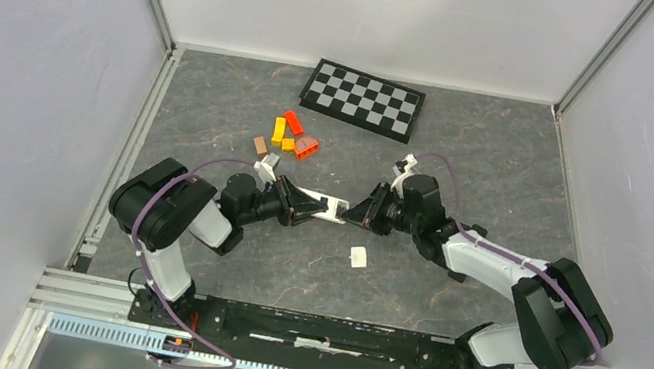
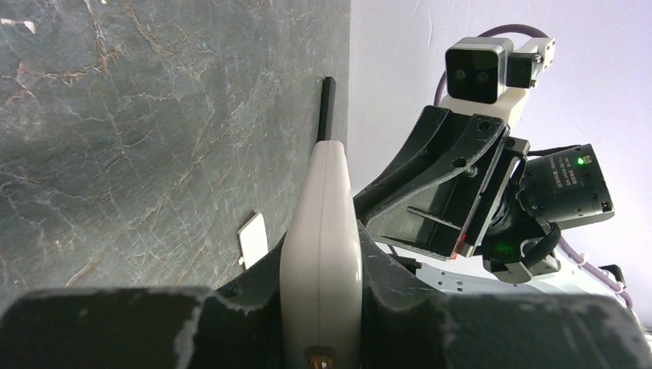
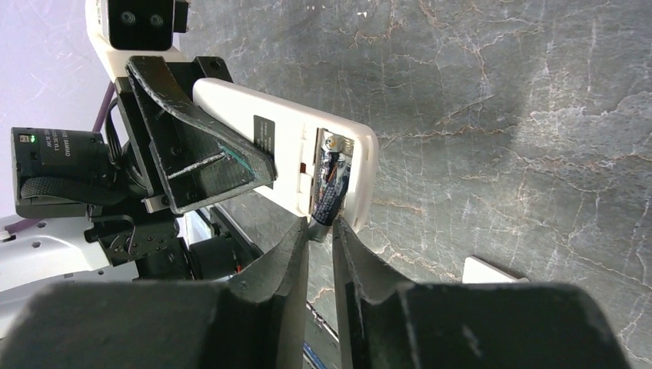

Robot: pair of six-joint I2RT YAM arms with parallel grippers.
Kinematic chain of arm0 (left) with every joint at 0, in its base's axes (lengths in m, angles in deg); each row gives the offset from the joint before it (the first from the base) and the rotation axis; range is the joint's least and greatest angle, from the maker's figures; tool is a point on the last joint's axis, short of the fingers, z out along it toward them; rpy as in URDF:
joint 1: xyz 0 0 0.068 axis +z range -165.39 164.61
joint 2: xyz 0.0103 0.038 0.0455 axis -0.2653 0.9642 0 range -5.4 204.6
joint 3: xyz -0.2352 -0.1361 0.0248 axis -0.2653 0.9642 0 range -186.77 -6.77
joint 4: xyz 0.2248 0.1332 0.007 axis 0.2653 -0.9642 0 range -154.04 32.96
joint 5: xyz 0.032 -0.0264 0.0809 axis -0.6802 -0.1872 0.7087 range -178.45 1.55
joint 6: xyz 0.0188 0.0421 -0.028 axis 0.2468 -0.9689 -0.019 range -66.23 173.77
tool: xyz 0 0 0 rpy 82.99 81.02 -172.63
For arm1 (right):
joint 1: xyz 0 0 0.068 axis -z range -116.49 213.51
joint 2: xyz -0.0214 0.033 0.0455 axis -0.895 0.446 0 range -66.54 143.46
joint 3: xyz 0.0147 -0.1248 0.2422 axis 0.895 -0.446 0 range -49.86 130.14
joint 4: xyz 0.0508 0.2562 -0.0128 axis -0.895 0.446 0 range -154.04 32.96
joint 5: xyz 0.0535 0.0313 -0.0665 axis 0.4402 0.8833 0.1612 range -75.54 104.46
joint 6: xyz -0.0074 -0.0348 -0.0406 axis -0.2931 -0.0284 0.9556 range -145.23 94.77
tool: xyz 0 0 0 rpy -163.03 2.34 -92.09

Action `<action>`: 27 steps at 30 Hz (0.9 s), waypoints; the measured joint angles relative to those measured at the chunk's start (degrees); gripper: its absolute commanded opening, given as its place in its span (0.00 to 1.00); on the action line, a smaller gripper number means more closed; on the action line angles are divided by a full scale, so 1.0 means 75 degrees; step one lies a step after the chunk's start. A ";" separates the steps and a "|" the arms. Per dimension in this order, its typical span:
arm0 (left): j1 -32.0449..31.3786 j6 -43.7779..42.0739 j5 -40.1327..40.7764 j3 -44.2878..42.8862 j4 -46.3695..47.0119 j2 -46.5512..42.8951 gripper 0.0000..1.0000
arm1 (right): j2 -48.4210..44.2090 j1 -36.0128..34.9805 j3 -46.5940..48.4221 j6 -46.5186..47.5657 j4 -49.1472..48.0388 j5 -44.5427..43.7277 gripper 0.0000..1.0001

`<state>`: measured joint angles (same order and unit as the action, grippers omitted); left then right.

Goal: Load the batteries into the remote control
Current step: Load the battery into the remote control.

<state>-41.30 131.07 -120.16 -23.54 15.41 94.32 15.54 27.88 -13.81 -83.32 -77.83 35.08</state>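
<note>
My left gripper [image 2: 321, 257] is shut on the white remote control [image 2: 323, 192], holding it flat above the table. In the right wrist view the remote control [image 3: 288, 146] shows its back, and its battery compartment [image 3: 336, 165] is open. A dark blue-purple battery [image 3: 329, 196] lies slanted in that compartment, with its lower end sticking out past the remote's edge. My right gripper [image 3: 320, 228] is opening at that lower end. From above, the two grippers meet at the remote control [image 1: 329, 208] in mid table.
The white battery cover [image 1: 358, 257] lies flat on the grey table just in front of the grippers. Orange, yellow and red blocks [image 1: 289, 132] sit behind the left arm. A checkerboard [image 1: 362, 97] lies at the back. White walls enclose the table.
</note>
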 measured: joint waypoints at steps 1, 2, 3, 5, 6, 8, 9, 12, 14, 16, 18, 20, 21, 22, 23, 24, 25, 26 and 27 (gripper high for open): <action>0.0000 0.0000 0.0000 0.0000 0.0000 0.0000 0.02 | -0.0009 0.0000 0.0000 0.0006 0.0017 -0.0020 0.34; 0.0000 0.0000 0.0000 0.0000 0.0000 0.0000 0.02 | -0.0026 0.0000 0.0003 0.0006 0.0041 -0.0032 0.42; 0.0000 -0.0003 0.0006 0.0003 -0.0006 0.0000 0.02 | -0.0067 0.0000 0.0000 0.0026 0.0073 -0.0044 0.52; 0.0000 0.0000 0.0003 0.0003 -0.0003 0.0000 0.02 | -0.0201 0.0000 0.0003 0.0099 0.0160 -0.0093 0.67; 0.0000 0.0000 0.0003 0.0003 -0.0003 0.0000 0.02 | -0.0274 0.0000 0.0003 0.0169 0.0189 -0.0131 0.72; 0.0000 0.0000 -0.0026 0.0003 -0.0006 0.0000 0.02 | -0.0452 0.0000 0.0003 0.0391 0.0204 -0.0181 0.79; 0.0003 0.0003 -0.0044 0.0003 -0.0003 0.0000 0.02 | -0.0562 0.0000 0.0006 0.0568 0.0204 -0.0189 0.83; 0.0003 0.0012 -0.0189 0.0003 -0.0009 -0.0023 0.02 | -0.0787 0.0003 0.0157 0.1428 0.0280 -0.0070 0.91; 0.0000 0.0096 -0.0341 0.0003 -0.0009 -0.0085 0.02 | -0.0796 0.0003 0.0402 0.2241 0.0376 0.0143 0.98; 0.0000 0.0259 -0.0565 0.0000 -0.0009 -0.0160 0.02 | -0.0799 0.0003 0.0673 0.3188 0.0629 0.0385 0.98; 0.0000 0.0495 -0.0839 0.0000 -0.0009 -0.0262 0.02 | -0.0801 0.0003 0.0909 0.4004 0.0947 0.0612 0.98; 0.0000 0.0752 -0.1145 -0.0006 -0.0012 -0.0382 0.02 | -0.0801 0.0012 0.1154 0.4712 0.1361 0.0863 0.98; 0.0000 0.0854 -0.1271 -0.0015 -0.0012 -0.0425 0.02 | -0.0801 0.0012 0.1256 0.4954 0.1536 0.0973 0.98; 0.0000 0.0970 -0.1425 -0.0017 -0.0015 -0.0481 0.02 | -0.0801 0.0015 0.1358 0.5193 0.1716 0.1137 0.98; 0.0000 0.1064 -0.1553 -0.0020 -0.0017 -0.0533 0.02 | -0.0801 0.0017 0.1440 0.5391 0.1839 0.1317 0.98; 0.0000 0.1154 -0.1702 -0.0032 -0.0038 -0.0597 0.02 | -0.0801 0.0017 0.1513 0.5595 0.1947 0.1571 0.98; 0.0000 0.1224 -0.1839 -0.0050 -0.0050 -0.0638 0.02 | -0.0801 0.0017 0.1536 0.5703 0.2005 0.1737 0.98; 0.0000 0.1294 -0.1979 -0.0076 -0.0079 -0.0673 0.02 | -0.0801 0.0017 0.1542 0.5829 0.2063 0.1973 0.98; 0.0000 0.1323 -0.2101 -0.0105 -0.0140 -0.0714 0.02 | -0.0799 0.0017 0.1542 0.5942 0.2151 0.2206 0.98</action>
<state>-41.30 140.99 -135.92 -24.33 14.36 88.97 9.56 28.01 -2.25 -38.75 -61.69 51.63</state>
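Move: The loose battery lies slanted in the open bay of the white remote, about 2 cm to the left of the right hand point, 1 cm ahead and 1 cm below. The other battery is in the bay, some 3 cm left and 2 cm ahead of the right hand. The battery cover lies on the table roughly 6 cm back, 4 cm right and 10 cm down. From the left gripper, still holding the remote, the loose battery is about 4 cm right and level. Open the right gripper wide to free its fingertips from the loose battery's end, raising it about 6 cm; let it roll strongly, turn counter-clockwise, and ease back 2–3 cm near the end. Keep the remote pinched in the left gripper; after a short pause carry it back and up, about 4 cm each way, and slightly right, turning some 15 degrees clockwise with the tips tilting up. ##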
